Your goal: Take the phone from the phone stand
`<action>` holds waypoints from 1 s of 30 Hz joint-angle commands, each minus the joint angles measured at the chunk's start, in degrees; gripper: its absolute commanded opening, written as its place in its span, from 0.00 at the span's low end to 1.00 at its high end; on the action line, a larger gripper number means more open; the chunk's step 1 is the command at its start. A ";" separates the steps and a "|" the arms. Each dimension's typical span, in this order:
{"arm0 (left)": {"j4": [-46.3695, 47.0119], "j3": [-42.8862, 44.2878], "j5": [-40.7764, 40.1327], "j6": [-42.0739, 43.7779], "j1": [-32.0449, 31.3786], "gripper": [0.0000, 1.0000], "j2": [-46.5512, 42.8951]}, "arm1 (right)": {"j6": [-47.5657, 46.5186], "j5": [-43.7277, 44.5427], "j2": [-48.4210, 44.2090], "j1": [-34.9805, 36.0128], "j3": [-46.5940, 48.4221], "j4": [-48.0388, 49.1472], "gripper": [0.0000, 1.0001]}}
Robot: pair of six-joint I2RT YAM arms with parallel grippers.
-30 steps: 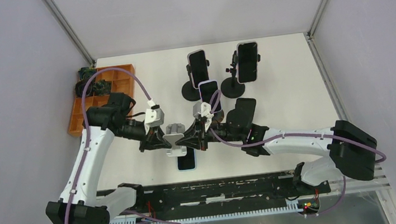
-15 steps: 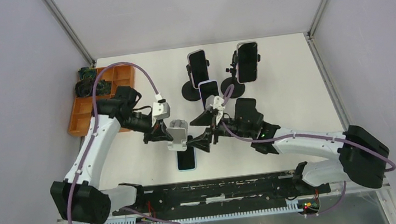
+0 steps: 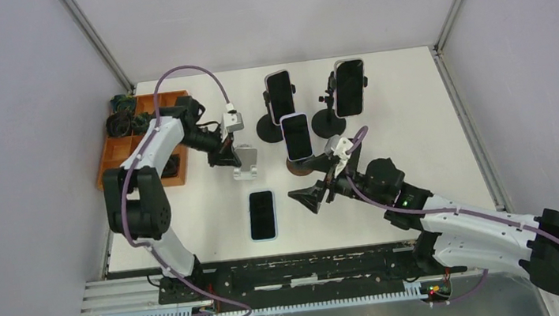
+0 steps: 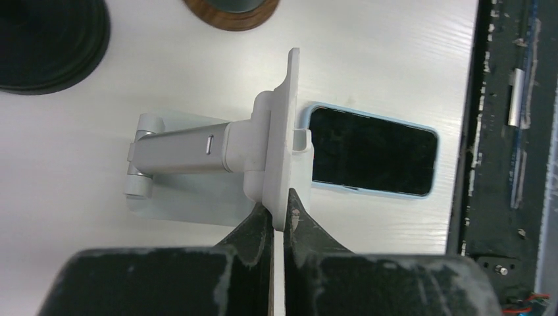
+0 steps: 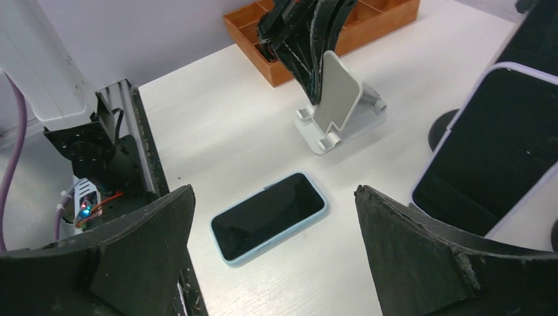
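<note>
The phone [image 3: 263,214], black screen in a light blue case, lies flat on the white table near the front edge, touched by nothing. In the left wrist view the phone [image 4: 372,151] lies just right of the stand. The white phone stand [image 3: 246,162] stands behind it with an empty cradle. My left gripper [image 3: 228,154] is shut on the stand's back plate [image 4: 289,141], pinching its edge. My right gripper [image 3: 314,195] hangs open to the right of the phone. Its view shows the phone [image 5: 268,216] between and below its spread fingers [image 5: 421,250], and the stand [image 5: 339,99] further off.
Three more phones sit on stands behind: two on black round bases [image 3: 280,97] [image 3: 350,86] and one on a wooden base [image 3: 297,136]. An orange compartment tray [image 3: 174,100] lies at the left edge. A black rail [image 3: 313,269] runs along the front.
My right gripper has opened and drawn back to the right, leaving the phone flat on the table. My left gripper has carried the empty stand back.
</note>
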 commanded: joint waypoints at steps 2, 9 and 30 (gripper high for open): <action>5.80 5.21 0.15 -2.38 0.86 0.02 6.48 | -0.51 5.27 -2.82 -0.45 -0.80 -2.96 0.98; 8.63 8.77 -1.40 -1.84 2.26 0.02 13.82 | -0.28 7.99 -5.84 -0.86 -2.29 -5.18 0.98; 8.87 5.32 -2.22 0.02 5.19 0.73 12.06 | 1.40 8.35 -5.12 -1.61 -0.13 -6.81 0.98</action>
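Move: The left gripper still pinches the emptied phone stand; its landing spot on the open table lies about 8 cm ahead of this hand, 1 cm to its right and 11 cm below. The removed phone lies some 8 cm back, 4 cm right and 12 cm down, and the wood-based stand about 5 cm ahead, 18 cm right and 5 cm lower. From the empty right hand the spot is roughly 19 cm ahead, 19 cm left and 20 cm down. Carry the phone stand in the left gripper forward and down, about 7 cm each way and easing some 3 cm left, until its base meets the table beyond the removed phone. Then spread the fingers to release the edge of its back plate. Meanwhile draw the open right hand 3 cm to its right, sinking slightly, away from the stand. ##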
